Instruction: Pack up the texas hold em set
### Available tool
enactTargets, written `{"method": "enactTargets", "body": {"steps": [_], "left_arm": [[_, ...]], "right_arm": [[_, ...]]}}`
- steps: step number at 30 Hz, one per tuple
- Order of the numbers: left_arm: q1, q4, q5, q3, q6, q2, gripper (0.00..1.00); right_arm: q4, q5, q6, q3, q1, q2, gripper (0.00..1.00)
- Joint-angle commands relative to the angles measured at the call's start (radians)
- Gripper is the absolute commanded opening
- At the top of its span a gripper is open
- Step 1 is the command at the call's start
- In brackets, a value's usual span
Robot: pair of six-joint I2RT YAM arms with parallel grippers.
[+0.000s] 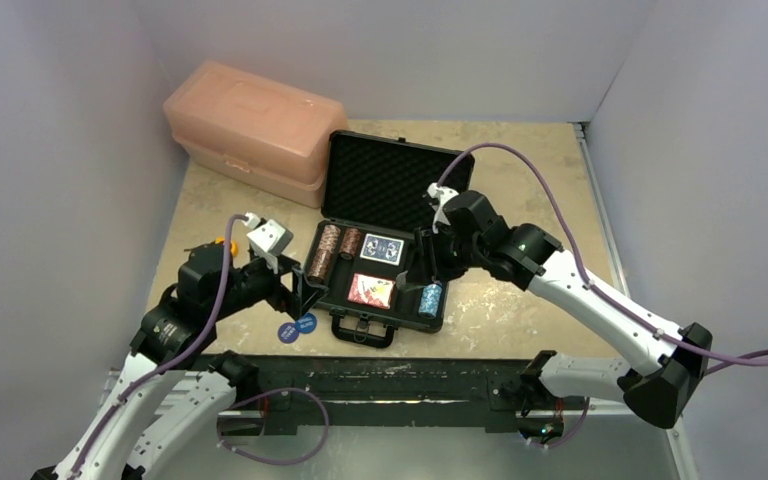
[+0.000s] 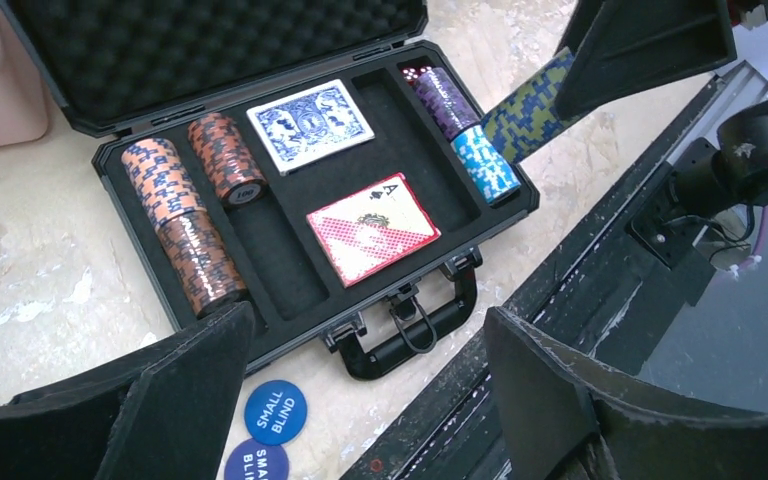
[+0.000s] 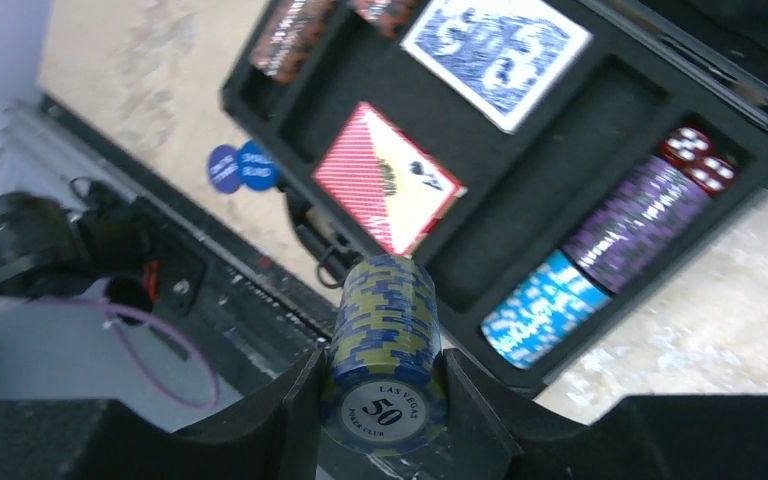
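The black briefcase [image 1: 440, 318] lies open at the table's centre, lid [image 1: 390, 180] tipped back. Its foam slots hold orange-brown chip stacks [image 2: 170, 200], a blue deck [image 2: 310, 125], a red deck [image 2: 373, 227], a purple stack [image 2: 442, 97] and a light-blue stack [image 2: 485, 163]. My right gripper [image 3: 385, 400] is shut on a yellow-and-blue chip stack [image 3: 385, 330] above the case's right side, next to the light-blue stack [image 3: 545, 320]. My left gripper [image 2: 365, 340] stands open and empty over the case's front-left corner, near its handle [image 2: 410, 335]. Two blue discs [image 2: 275, 411] lie on the table beside it.
A pink plastic box [image 1: 255, 125] sits at the back left, touching the case lid's corner. A pair of scissors with orange-yellow handles peeks out behind my left arm. A black rail [image 1: 380, 375] runs along the near table edge. White walls close in the left, back and right.
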Motion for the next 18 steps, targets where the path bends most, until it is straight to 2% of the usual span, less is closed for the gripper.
{"method": "enactTargets", "body": {"steps": [1, 4, 9, 18], "left_arm": [[0.001, 0.051, 0.074, -0.013, 0.030, -0.044, 0.85], [0.001, 0.060, 0.099, -0.021, 0.036, -0.061, 0.85], [0.001, 0.070, 0.114, -0.023, 0.039, -0.052, 0.85], [-0.012, 0.075, 0.184, -0.024, 0.042, -0.026, 0.84]], "right_arm": [[0.104, -0.232, -0.143, 0.107, 0.000, 0.010, 0.00], [0.106, -0.299, -0.185, 0.121, 0.001, 0.021, 0.00], [0.098, -0.318, -0.218, 0.135, 0.000, 0.042, 0.00], [0.078, -0.484, -0.278, 0.159, 0.001, 0.111, 0.00]]}}
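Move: The right hand, already gripping the green-and-yellow "50" chip stack, is over the near right of the case. The empty near half of the second chip slot lies about 15 cm to its left, 5 cm ahead and 18 cm below; the red card pack is 9 cm left and 2 ahead, and the light-blue chips 3 cm right and 1 ahead. The open left gripper waits roughly 20 cm left and 4 back; from it, the held stack is some 18 cm right, 4 ahead and 5 below. The right hand keeps its pinch on the "50" stack and carries it about 5 cm left and some 2.5 cm back, across the near part of the case towards the open left gripper, rising 2 to 3 cm before dipping about 1 cm, while the wrist swings some 25 degrees counter-clockwise. The left hand stays wide open and empty, easing about 2 cm back and 1 cm right with a slight rise and fall and a small clockwise turn. ##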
